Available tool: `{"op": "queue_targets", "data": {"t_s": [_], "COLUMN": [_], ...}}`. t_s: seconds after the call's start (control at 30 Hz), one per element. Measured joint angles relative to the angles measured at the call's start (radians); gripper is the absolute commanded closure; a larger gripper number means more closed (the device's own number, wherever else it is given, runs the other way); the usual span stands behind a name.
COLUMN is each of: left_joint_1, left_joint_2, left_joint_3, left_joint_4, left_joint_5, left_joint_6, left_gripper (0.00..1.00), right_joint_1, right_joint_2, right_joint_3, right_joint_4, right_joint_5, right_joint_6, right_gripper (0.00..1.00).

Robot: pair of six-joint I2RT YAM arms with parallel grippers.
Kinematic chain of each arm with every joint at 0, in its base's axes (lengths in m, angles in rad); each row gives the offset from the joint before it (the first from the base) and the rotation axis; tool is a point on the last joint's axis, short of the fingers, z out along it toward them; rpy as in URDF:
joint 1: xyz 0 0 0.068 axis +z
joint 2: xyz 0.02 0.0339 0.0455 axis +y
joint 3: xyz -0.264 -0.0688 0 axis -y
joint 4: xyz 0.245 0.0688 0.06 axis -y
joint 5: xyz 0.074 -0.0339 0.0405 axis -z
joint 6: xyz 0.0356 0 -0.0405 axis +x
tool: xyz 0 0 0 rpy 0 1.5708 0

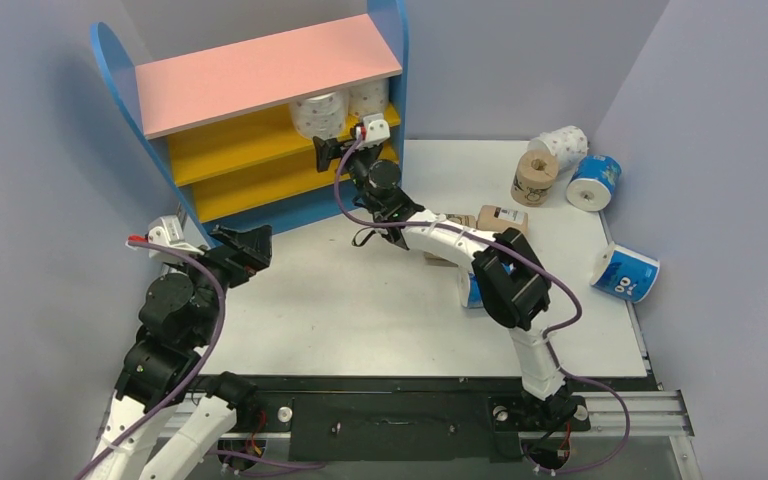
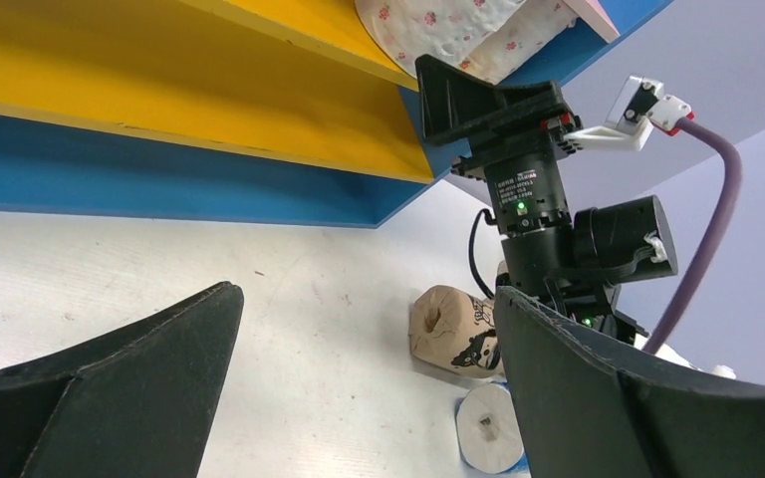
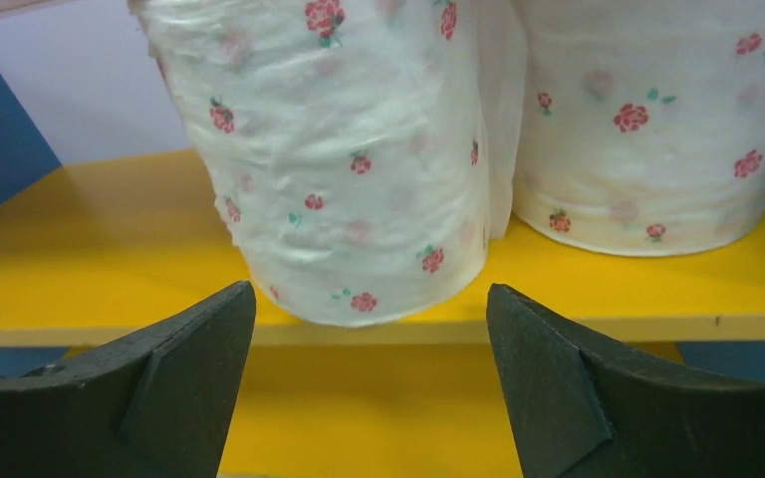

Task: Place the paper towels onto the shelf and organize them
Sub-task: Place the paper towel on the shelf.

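The shelf [image 1: 260,70] stands at the back left, with a pink top, yellow boards and a blue base. Two white rolls with red dots [image 1: 320,113] [image 1: 368,98] stand on its upper yellow board at the right end. In the right wrist view the left roll [image 3: 359,149] leans and overhangs the board's front edge, and the other [image 3: 647,119] stands beside it. My right gripper [image 1: 326,152] [image 3: 369,294] is open and empty just in front of the left roll, apart from it. My left gripper [image 1: 248,247] [image 2: 367,299] is open and empty near the shelf's base.
Loose rolls lie on the table: a white dotted one [image 1: 563,147], a tan one [image 1: 534,177] and a blue one [image 1: 594,181] at the back right, and another blue one [image 1: 627,272] at the right edge. Tan rolls [image 1: 505,218] [image 2: 453,329] and a blue roll [image 2: 488,428] lie under the right arm.
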Motion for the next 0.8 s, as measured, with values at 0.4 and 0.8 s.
{"op": "queue_targets", "data": {"t_s": [0.4, 0.8], "left_joint_1": [0.0, 0.0], "left_joint_2": [-0.019, -0.019], "left_joint_3": [-0.019, -0.03], "left_joint_4": [-0.004, -0.007], "left_joint_5": [-0.003, -0.01], "left_joint_6": [0.0, 0.008], "left_gripper": [0.04, 0.04], "right_joint_1": [-0.012, -0.032], "right_joint_2": [-0.174, -0.165], "right_joint_3": [-0.149, -0.113], "right_joint_4": [0.045, 0.019], "right_joint_5": [-0.043, -0.069], "right_joint_6": [0.088, 0.187], "right_gripper": [0.78, 1.0]}}
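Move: The paper towel just set on the upper yellow shelf stands in front of the right hand's open fingers, about 6 cm ahead, 4 cm to the left and 3 cm up. The second paper towel stands against its right side, about 10 cm ahead and 6 cm to the right of the hand. The shelf's blue side panel is roughly 8 cm ahead and 11 cm right. From the left hand, the first towel lies some 20 cm ahead, 14 cm right and 4 cm up. Away from the paper towel on the shelf, the right hand rises about 5 cm while drawing back and to the right, roughly 3 cm each way, then nearly stops. On the way its fingers close fully with nothing between them, and the wrist rolls about 10 degrees, left side rising. ##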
